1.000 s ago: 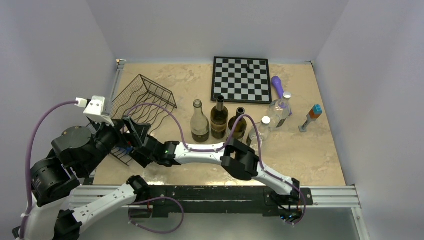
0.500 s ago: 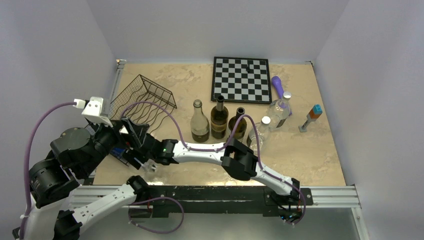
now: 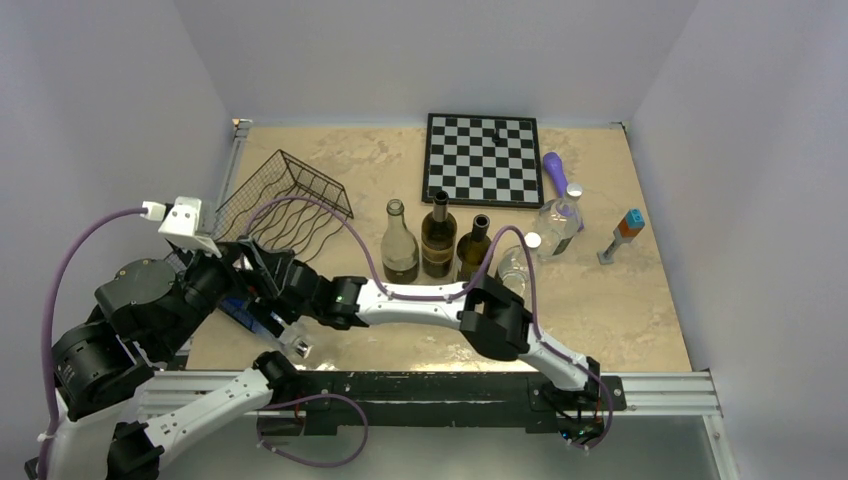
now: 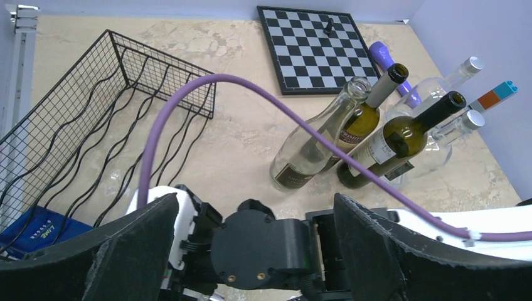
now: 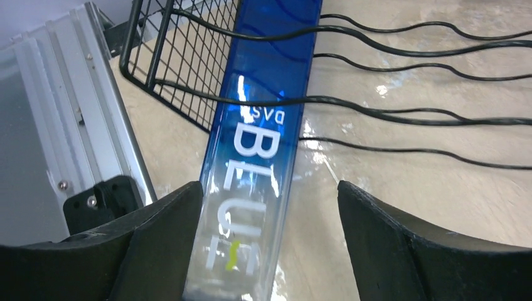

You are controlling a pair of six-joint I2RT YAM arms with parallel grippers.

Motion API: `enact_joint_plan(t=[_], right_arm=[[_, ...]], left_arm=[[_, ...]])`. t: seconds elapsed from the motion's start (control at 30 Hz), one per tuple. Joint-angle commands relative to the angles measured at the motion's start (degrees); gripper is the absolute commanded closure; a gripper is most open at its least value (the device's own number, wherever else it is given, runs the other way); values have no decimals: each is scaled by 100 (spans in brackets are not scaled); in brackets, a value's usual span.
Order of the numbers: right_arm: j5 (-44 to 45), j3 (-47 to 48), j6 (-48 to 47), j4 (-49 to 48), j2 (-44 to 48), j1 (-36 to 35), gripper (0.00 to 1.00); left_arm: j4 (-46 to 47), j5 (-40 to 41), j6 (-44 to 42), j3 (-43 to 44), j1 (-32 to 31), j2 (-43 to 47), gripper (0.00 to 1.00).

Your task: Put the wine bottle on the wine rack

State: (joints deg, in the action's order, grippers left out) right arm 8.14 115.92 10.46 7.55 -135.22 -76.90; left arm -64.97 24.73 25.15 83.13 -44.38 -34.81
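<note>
The wine bottle [image 5: 263, 125], blue with white lettering, lies lengthwise in the wine rack [image 5: 408, 106], a black wire tray at the table's left side [image 3: 285, 205]. Its near end sticks out over the rack's front edge. My right gripper [image 5: 270, 244] hangs above that end and is open. The bottle lies below the fingers, clear of both. In the left wrist view the bottle [image 4: 37, 227] shows low in the rack [image 4: 94, 119]. My left gripper [image 4: 251, 251] hangs open and empty above the right arm's wrist.
Three glass bottles [image 3: 437, 245] stand mid-table, with clear plastic bottles [image 3: 558, 222] to their right. A chessboard [image 3: 483, 158] lies at the back, a purple object [image 3: 555, 172] beside it, and a small coloured item [image 3: 625, 232] at the right. The aluminium rail [image 5: 56, 144] borders the rack.
My right gripper has opened and let go of the wine bottle, which now rests in the rack. The right arm has shifted slightly to the right. The left gripper has stayed open.
</note>
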Motion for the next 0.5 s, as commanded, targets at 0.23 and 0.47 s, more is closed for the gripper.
enact_joint_plan(t=[0.23,0.47], right_arm=[[93,-1673,320,-198,1806,18,54],[-175,-2755,505,-205,2083,18,76]], left_arm=[[325,142,-149,-34,-18,159,4],[327,214,-54,33,-18,167,4]])
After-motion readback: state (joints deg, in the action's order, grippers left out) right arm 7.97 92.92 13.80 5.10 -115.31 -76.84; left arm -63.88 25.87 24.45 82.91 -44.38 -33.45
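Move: The blue bottle I have just let go of lies partly under the rack's wires, its middle about 3 cm to the left of my empty right hand, 1 cm back and some 7 cm below; its neck points back and right. The rack's middle is roughly 13 cm ahead, 3 cm left and 5 cm lower. The clear wine bottle stands about 28 cm to my right and 6 cm ahead. From my left hand the blue bottle lies some 11 cm left, 4 cm back and 32 cm down. With nothing in its fingers, I draw my right hand to the right, about 7 cm and slightly back, off the blue bottle's body towards its neck end. I arc up some 6 cm on the way, then start sinking again by about 3 cm, closing the wide-open fingers most of the way as I go. ##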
